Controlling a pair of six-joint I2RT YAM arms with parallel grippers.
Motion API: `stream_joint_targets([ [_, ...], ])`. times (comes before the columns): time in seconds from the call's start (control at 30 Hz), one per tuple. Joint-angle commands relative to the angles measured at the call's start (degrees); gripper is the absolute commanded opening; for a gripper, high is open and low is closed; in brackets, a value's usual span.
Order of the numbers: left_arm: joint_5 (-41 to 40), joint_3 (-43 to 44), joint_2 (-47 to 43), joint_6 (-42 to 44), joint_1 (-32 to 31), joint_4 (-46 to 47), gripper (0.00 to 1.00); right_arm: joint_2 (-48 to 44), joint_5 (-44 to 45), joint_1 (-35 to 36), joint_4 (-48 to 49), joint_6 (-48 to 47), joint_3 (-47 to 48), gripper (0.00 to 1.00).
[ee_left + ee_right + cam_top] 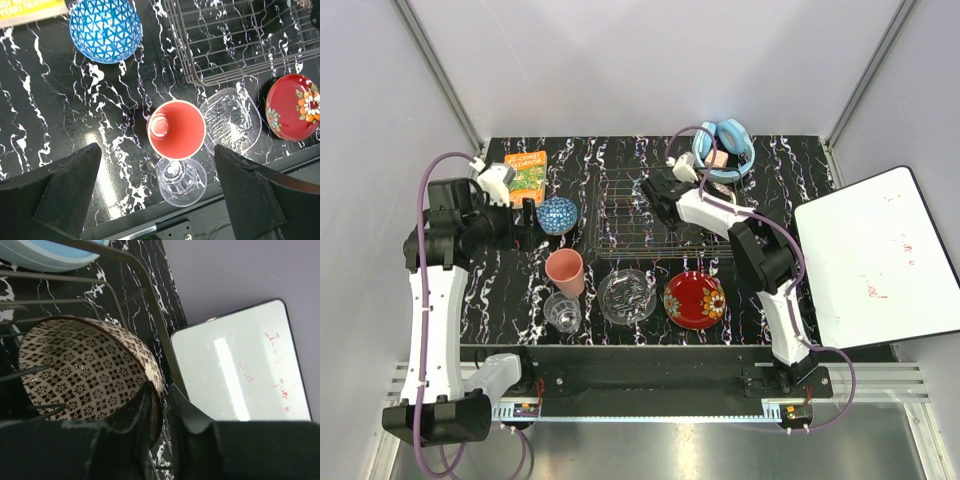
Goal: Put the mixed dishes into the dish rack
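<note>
A beige bowl (80, 370) with a brown pattern lies tilted inside the wire dish rack (630, 225). My right gripper (162, 390) straddles the bowl's rim, slightly open, with a thin gap beside the outer finger. In the top view that gripper (658, 195) hides the bowl. The left gripper (157, 149) hangs wide open above the salmon-pink cup (176, 129) and the clear tumbler (181, 182), holding nothing. On the table stand the blue patterned bowl (558, 214), the clear glass dish (627, 296) and the red floral plate (695, 299).
Light-blue headphones (723, 148) lie just behind the rack's far right corner. An orange-green book (525, 172) sits at the back left. A white board (880, 260) lies off the table's right edge. The cup, tumbler, dish and plate line the near edge.
</note>
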Motion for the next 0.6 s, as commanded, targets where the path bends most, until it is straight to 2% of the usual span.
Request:
stream_joint_targets([
  [0.0,0.0,-1.6,0.1,0.0,0.3,4.0,0.99,-0.4,0.0,3.2,1.7,0.4,3.7,0.36],
  [0.07,-1.8,-2.4,0.4,-0.3,0.3,5.7,0.99,-0.7,-0.4,4.1,1.7,0.6,3.6,0.54],
  [0.1,-2.6,-3.2,0.8,-0.8,0.3,6.5,0.99,-0.8,-0.4,4.4,1.5,0.8,3.5,0.78],
  [0.2,-4.3,-4.8,1.4,-1.2,0.3,9.4,0.99,-1.6,-0.6,5.8,1.1,1.5,2.7,0.99],
  [0.3,-4.7,-6.3,2.6,-1.1,0.3,11.9,0.99,-3.1,-1.8,6.7,-1.0,3.5,2.6,1.00],
  [0.47,-6.6,-9.2,5.5,0.6,-0.4,18.2,0.99,-8.5,-4.4,8.4,-11.6,10.6,5.7,1.00],
  [0.57,-14.0,-10.6,8.1,3.6,-4.9,23.0,0.99,-18.1,-9.2,8.9,-13.5,13.9,5.1,1.00],
])
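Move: The patterned bowl, its rim still between the right fingers in the rack's right end, has its middle about 4 cm ahead of that hand, 1 cm left and 2 cm below. From that hand the headphones lie some 15 cm ahead and 2 cm left, the red plate 20 cm back and 8 cm left, both roughly 10 cm lower. The left hand's blue bowl is about 16 cm ahead, 2 cm left and 23 cm down; the pink cup is level with that hand, 4 cm right, 20 cm below. The right fingers open wide and let go of the patterned bowl's rim, while the hand draws off to its left by about 6 cm, easing back a little and finally rising slightly as the wrist turns a few degrees counter-clockwise. Meanwhile the empty left hand, fingers staying wide open, sets off down and forward towards the blue bowl, slow at first and then faster, sinking some 6 cm with hardly any turn of the wrist and touching nothing yet. ##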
